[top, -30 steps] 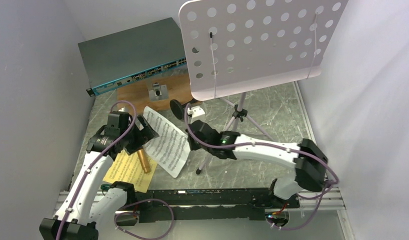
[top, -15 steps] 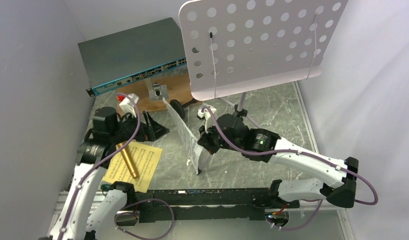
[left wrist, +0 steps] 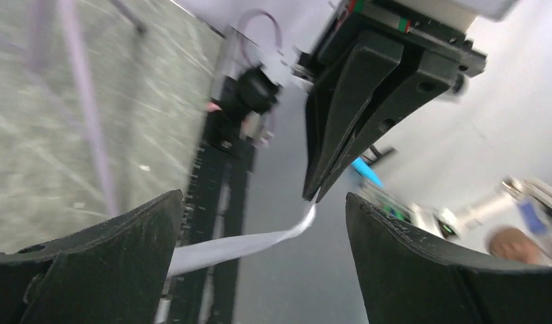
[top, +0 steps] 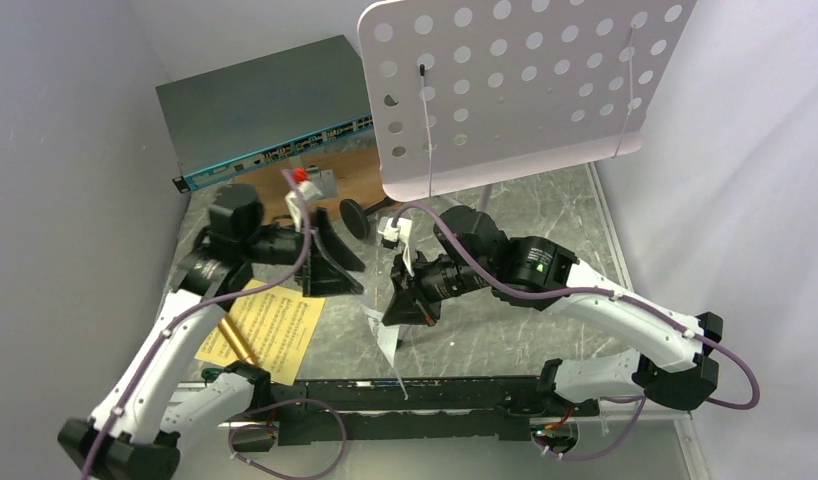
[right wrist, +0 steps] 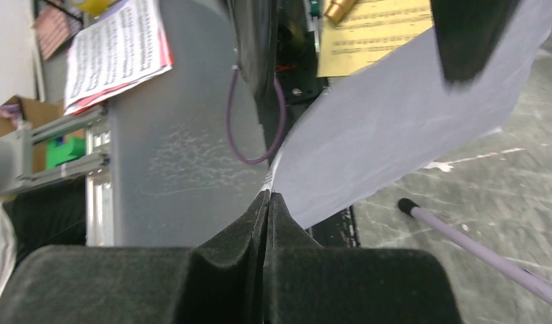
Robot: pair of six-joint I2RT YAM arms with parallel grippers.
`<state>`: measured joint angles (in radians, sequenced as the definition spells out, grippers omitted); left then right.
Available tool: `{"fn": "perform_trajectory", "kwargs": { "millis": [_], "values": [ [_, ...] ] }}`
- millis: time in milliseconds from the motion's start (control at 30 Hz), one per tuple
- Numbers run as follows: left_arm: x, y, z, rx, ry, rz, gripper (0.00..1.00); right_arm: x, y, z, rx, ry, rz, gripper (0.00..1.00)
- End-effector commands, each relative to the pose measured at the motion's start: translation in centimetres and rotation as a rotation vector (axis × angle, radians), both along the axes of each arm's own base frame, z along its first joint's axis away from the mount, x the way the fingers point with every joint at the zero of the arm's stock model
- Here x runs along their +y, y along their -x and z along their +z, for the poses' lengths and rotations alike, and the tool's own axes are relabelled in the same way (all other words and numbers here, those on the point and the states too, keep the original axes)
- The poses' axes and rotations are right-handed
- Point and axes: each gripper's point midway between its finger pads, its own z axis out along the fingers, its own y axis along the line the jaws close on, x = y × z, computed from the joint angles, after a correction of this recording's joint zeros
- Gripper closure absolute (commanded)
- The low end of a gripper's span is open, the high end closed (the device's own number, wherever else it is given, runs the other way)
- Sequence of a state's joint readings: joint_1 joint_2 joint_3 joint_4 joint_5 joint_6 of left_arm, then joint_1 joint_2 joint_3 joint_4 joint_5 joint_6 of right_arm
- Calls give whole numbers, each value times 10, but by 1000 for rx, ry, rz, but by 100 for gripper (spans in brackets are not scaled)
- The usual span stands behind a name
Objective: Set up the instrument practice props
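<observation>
My right gripper [top: 397, 312] is shut on one edge of the white music sheet [top: 386, 338], which hangs off the table; the wrist view shows the pinch [right wrist: 267, 197] and the sheet [right wrist: 408, 128] fanning out. My left gripper [top: 343, 270] stands open just left of it, and its wrist view has the sheet [left wrist: 239, 248] running between its spread fingers [left wrist: 263, 260], not touching them. The yellow music sheet [top: 270, 328] lies flat at the near left with the gold microphone [top: 235, 342] on it. The lilac music stand [top: 515, 90] stands at the back. The black mic stand [top: 353, 218] sits beneath it.
A grey network switch [top: 265, 110] with a blue front fills the back left. A wooden board [top: 275, 195] with a metal block [top: 315, 183] lies before it. Tripod legs [top: 505, 245] spread over the table's middle. White walls close in on both sides.
My right gripper has lifted the white sheet off the table and turned it on edge. The left arm swung right and up towards it. The microphone has shifted left on the yellow sheet.
</observation>
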<state>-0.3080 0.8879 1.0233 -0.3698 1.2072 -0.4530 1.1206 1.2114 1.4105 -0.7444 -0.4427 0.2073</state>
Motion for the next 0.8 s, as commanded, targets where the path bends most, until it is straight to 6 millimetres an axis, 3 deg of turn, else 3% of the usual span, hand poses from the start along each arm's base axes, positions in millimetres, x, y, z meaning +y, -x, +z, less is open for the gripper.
{"fn": "perform_trajectory", "kwargs": {
  "millis": [0,300,533,700,767],
  "values": [
    [-21,49,2,-19,2,-269,6,1,25,25,44,-68,139,100],
    [-38,89,-23,64,-26,-482,20,-11,39,37,68,-88,181,100],
    [-36,104,-32,86,-54,-559,61,-20,43,40,76,-87,182,100],
    [-32,112,-26,81,-22,-602,69,-22,40,35,74,-64,159,100],
    [-29,115,-22,62,-6,-614,78,-21,40,36,74,-70,154,100]
  ]
}}
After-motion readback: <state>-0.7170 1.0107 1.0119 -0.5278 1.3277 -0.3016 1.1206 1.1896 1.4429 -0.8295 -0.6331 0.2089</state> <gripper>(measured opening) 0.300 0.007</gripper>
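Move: The music sheet hangs from the right hand's closed fingers. The edge to be taken, right beside those fingertips, lies about 6 cm back, 4 cm to the right and 5 cm below the open left hand. From the right hand that same edge is about 1 cm to the left, level with its tips. Down on the table, some 33 cm below the left hand, are the music stand's nearest foot, about 2 cm ahead and 7 cm right, and the yellow sheet, about 5 cm ahead and 22 cm left. The music sheet's free edge is brought between the left fingers: the left hand sweeps back about 10 cm, also some 4 cm right and down, swinging about 30 degrees clockwise, and narrows from wide open to about a third around the paper close beside the right fingertips. The right hand keeps its pinch and eases back about 4 cm. ##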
